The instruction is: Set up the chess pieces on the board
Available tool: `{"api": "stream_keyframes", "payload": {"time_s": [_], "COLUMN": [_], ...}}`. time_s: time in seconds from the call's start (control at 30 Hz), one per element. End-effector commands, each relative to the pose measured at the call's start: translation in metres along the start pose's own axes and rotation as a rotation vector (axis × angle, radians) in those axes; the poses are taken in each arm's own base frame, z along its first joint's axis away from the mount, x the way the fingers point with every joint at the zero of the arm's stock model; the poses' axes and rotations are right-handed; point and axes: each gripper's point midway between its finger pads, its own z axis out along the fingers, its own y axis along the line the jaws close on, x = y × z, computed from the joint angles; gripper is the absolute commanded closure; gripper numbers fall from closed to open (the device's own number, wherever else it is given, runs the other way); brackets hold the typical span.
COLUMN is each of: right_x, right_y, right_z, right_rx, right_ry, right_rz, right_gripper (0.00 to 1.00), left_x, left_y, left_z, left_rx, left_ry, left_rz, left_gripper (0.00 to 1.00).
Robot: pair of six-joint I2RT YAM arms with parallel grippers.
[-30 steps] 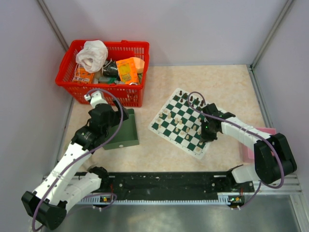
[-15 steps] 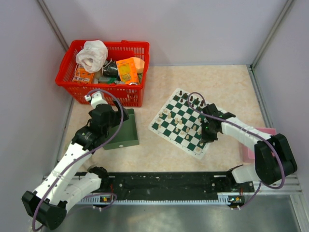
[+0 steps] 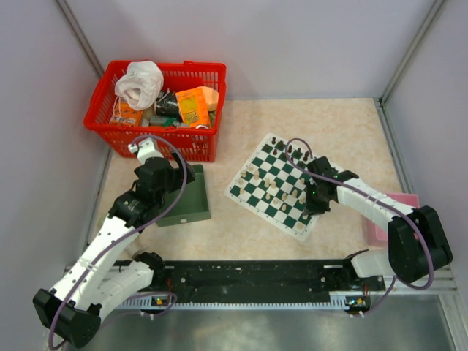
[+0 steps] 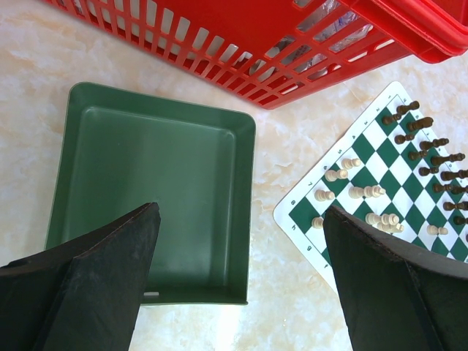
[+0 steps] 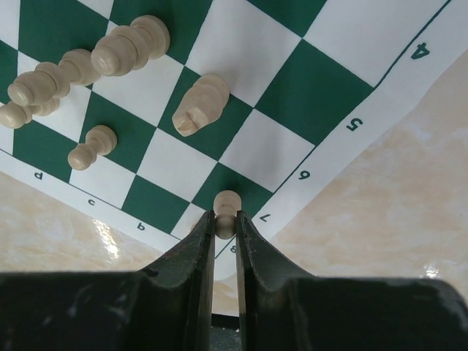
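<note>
The board (image 3: 257,191) lies tilted on the table right of centre, with black chess pieces (image 4: 423,139) along its far side and cream-white ones (image 4: 365,191) scattered nearer. My right gripper (image 3: 315,197) hangs low over the board's near right corner. It is shut on a cream-white pawn (image 5: 227,207) above a green corner square of the board (image 5: 292,95). A cream knight (image 5: 201,104) stands upright close by, beside a standing pawn (image 5: 92,146). My left gripper (image 4: 240,212) is open and empty above the green tray (image 4: 146,175).
A red basket (image 3: 157,102) full of clutter stands at the back left, just behind the green tray (image 3: 191,201). A pink container (image 3: 379,227) sits at the right edge behind the right arm. Walls close in on the left, the back and the right.
The right arm's elbow has shifted slightly right and down while its gripper stays over the same corner of the board. The left arm has not moved.
</note>
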Motion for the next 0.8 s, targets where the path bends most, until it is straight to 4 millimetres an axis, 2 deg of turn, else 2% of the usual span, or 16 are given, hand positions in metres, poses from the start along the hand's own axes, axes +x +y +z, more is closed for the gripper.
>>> {"api": "stream_keyframes", "payload": {"time_s": [0.0,0.27,0.33,0.43,0.5,0.63,0.77], "right_x": [-0.005,0.0,0.001,-0.001,-0.004,-0.023,-0.053], "right_y": [0.004,0.0,0.0,0.005,0.008,0.014,0.014], "right_z": [0.004,0.009,0.009,0.007,0.002,-0.019,-0.045], "right_rx": [-0.008,0.0,0.001,-0.022,-0.036,-0.038,-0.002], "right_ry": [-0.039,-0.024,-0.023,-0.024,-0.034,-0.092,-0.204], "right_rz": [0.009,0.008,0.003,0.004,0.004,0.002,-0.005], "right_gripper": [0.85,0.84,0.81,0.72,0.61,0.54,0.51], "left_x": [-0.008,-0.008,-0.007,-0.006,-0.006,-0.007,-0.007], "left_y": [-0.004,-0.004,-0.004,-0.004,-0.004,-0.004,-0.003], "left_z": [0.002,0.002,0.003,0.003,0.003,0.003,0.002], "left_rx": [0.019,0.019,0.018,0.018,0.017,0.017,0.014], "left_ry": [-0.037,-0.037,-0.034,-0.034,-0.033,-0.033,-0.034], "left_rz": [-0.028,-0.03,-0.03,-0.032,-0.028,-0.027,-0.026], "left_gripper": [0.01,0.01,0.01,0.01,0.01,0.01,0.01]}}
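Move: The right fingers hold a pale pawn that already stands on its square, directly below them, its middle about 1 cm down. From this hand, the corner piece is roughly 3 cm back and 1 cm left, the knight some 4 cm ahead and 1 cm left, and another pale pawn about 2 cm ahead and 5 cm left. From the left hand, the held pawn is roughly 30 cm right, 7 cm back and 19 cm down. Settle the right hand about half a centimetre down over its square with the pale pawn still pinched, and stay there without turning. Then open the fingers to about half their range so that they let go of the pawn's head, and lift away from it about 1.5 cm. ##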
